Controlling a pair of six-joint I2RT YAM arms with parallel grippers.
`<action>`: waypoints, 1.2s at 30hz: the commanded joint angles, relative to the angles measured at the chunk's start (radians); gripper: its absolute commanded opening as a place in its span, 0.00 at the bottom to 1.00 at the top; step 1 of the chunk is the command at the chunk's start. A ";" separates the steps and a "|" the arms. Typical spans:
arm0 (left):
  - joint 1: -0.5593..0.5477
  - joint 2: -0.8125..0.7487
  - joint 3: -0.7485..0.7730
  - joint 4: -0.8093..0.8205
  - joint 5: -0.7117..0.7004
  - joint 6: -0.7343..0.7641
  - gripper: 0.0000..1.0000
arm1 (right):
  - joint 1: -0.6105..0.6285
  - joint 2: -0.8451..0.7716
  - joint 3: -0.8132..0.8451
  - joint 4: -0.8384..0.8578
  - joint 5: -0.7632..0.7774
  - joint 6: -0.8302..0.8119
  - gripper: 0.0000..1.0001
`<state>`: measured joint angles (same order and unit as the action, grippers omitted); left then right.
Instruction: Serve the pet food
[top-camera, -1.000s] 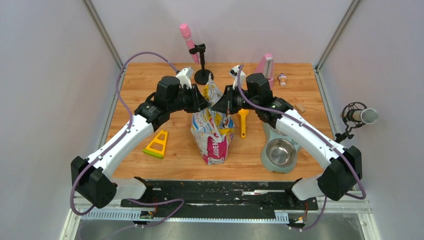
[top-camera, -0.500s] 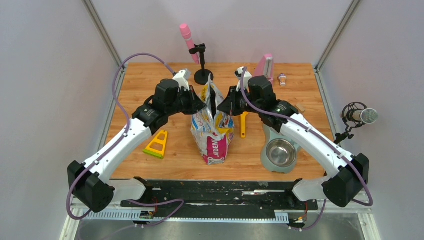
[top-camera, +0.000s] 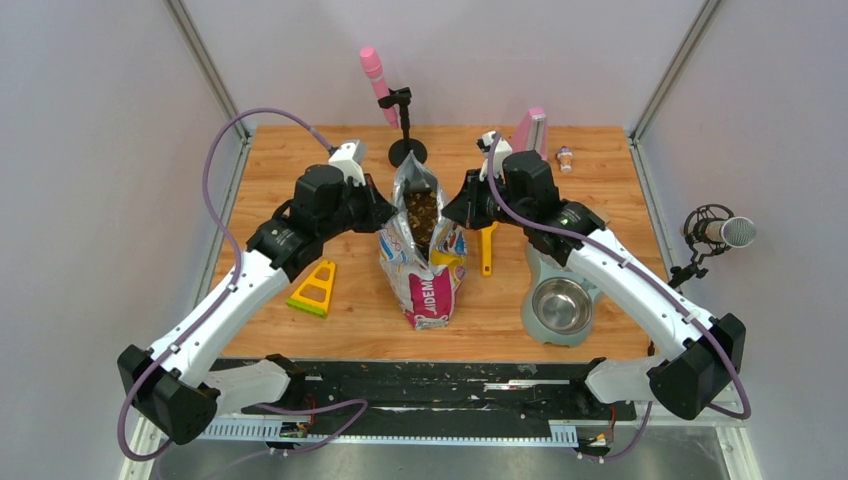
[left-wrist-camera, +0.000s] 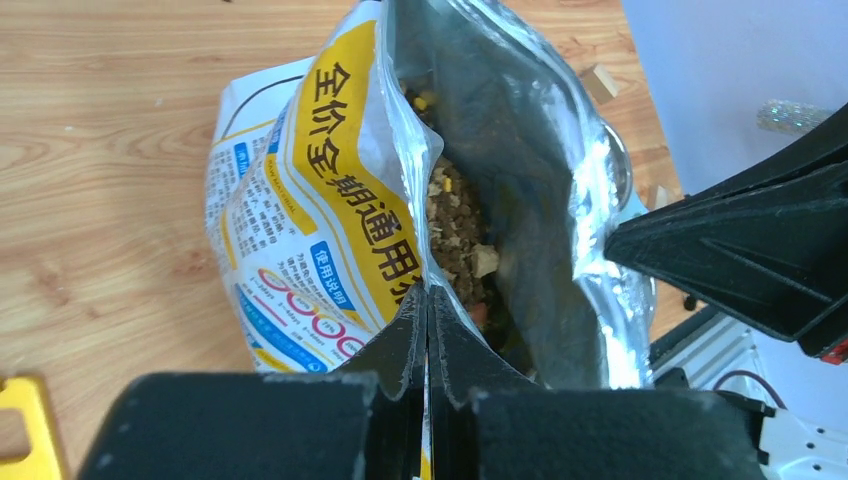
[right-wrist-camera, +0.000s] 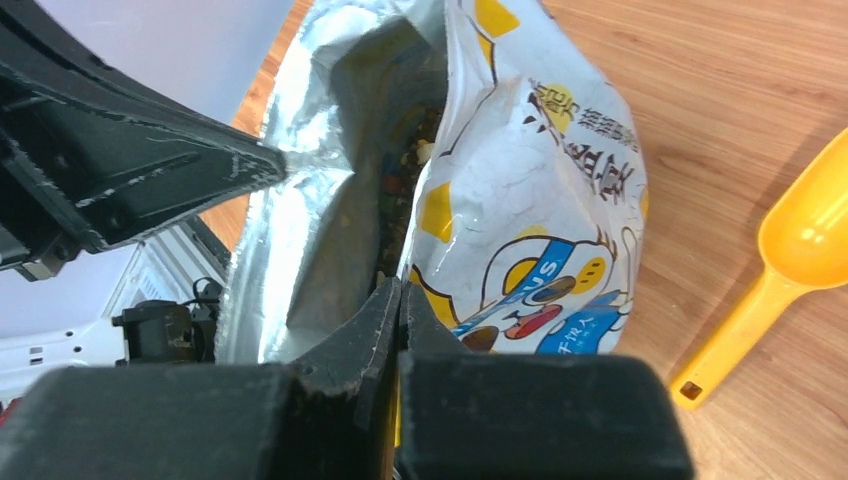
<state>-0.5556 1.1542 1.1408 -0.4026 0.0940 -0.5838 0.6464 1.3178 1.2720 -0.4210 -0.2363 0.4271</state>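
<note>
The printed bag (top-camera: 425, 280) stands in the middle of the table with its mouth pulled wide. Brown pet food (top-camera: 422, 208) shows inside it, and also in the left wrist view (left-wrist-camera: 455, 230) and the right wrist view (right-wrist-camera: 403, 190). My left gripper (top-camera: 386, 214) is shut on the bag's left wall, the film pinched between its tips (left-wrist-camera: 427, 297). My right gripper (top-camera: 452, 211) is shut on the bag's right wall (right-wrist-camera: 398, 287). The silver lining (left-wrist-camera: 520, 120) faces both cameras.
A yellow scoop (top-camera: 486, 245) lies right of the bag, and a steel bowl (top-camera: 561, 305) in a grey stand sits at the front right. A yellow triangular piece (top-camera: 314, 290) lies front left. A pink microphone on a stand (top-camera: 404, 150) is behind the bag.
My left gripper closed on the bag's left edge. Both grippers then drew apart, spreading the bag's mouth, and the pet food inside came into view.
</note>
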 joint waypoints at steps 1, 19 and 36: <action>0.011 -0.085 0.019 -0.067 -0.172 0.057 0.00 | 0.001 -0.033 0.049 -0.063 0.066 -0.037 0.00; 0.012 -0.157 0.104 -0.172 -0.454 0.120 0.00 | 0.001 -0.115 0.076 -0.140 0.317 -0.168 0.00; 0.011 -0.130 0.118 -0.068 -0.208 0.120 0.99 | 0.001 -0.094 0.126 -0.081 0.141 -0.101 0.98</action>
<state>-0.5472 1.0573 1.2392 -0.5289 -0.1287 -0.4648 0.6472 1.2438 1.3468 -0.5613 -0.1070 0.2874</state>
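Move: The pet food bag's mouth lies between the two shut grippers: its middle is about 4 cm right of the left hand and 4 cm left of the right hand, level with both and at about their height. From the right hand, the yellow scoop lies some 7 cm ahead, 9 cm right and 27 cm below. The yellow brush is about 6 cm back, 19 cm left and 27 cm below the left hand. Outward in opposite directions, both hands pull the bag's side rims that they already pinch: the left hand goes some 8 cm left, swinging nearly 20 degrees counter-clockwise, the right about 5 cm right, rolling its left side down. The left then rises about 5 cm, the right 2 to 3 cm; both come 2 to 3 cm back inward as their fingers open wide and let go of the rims. ##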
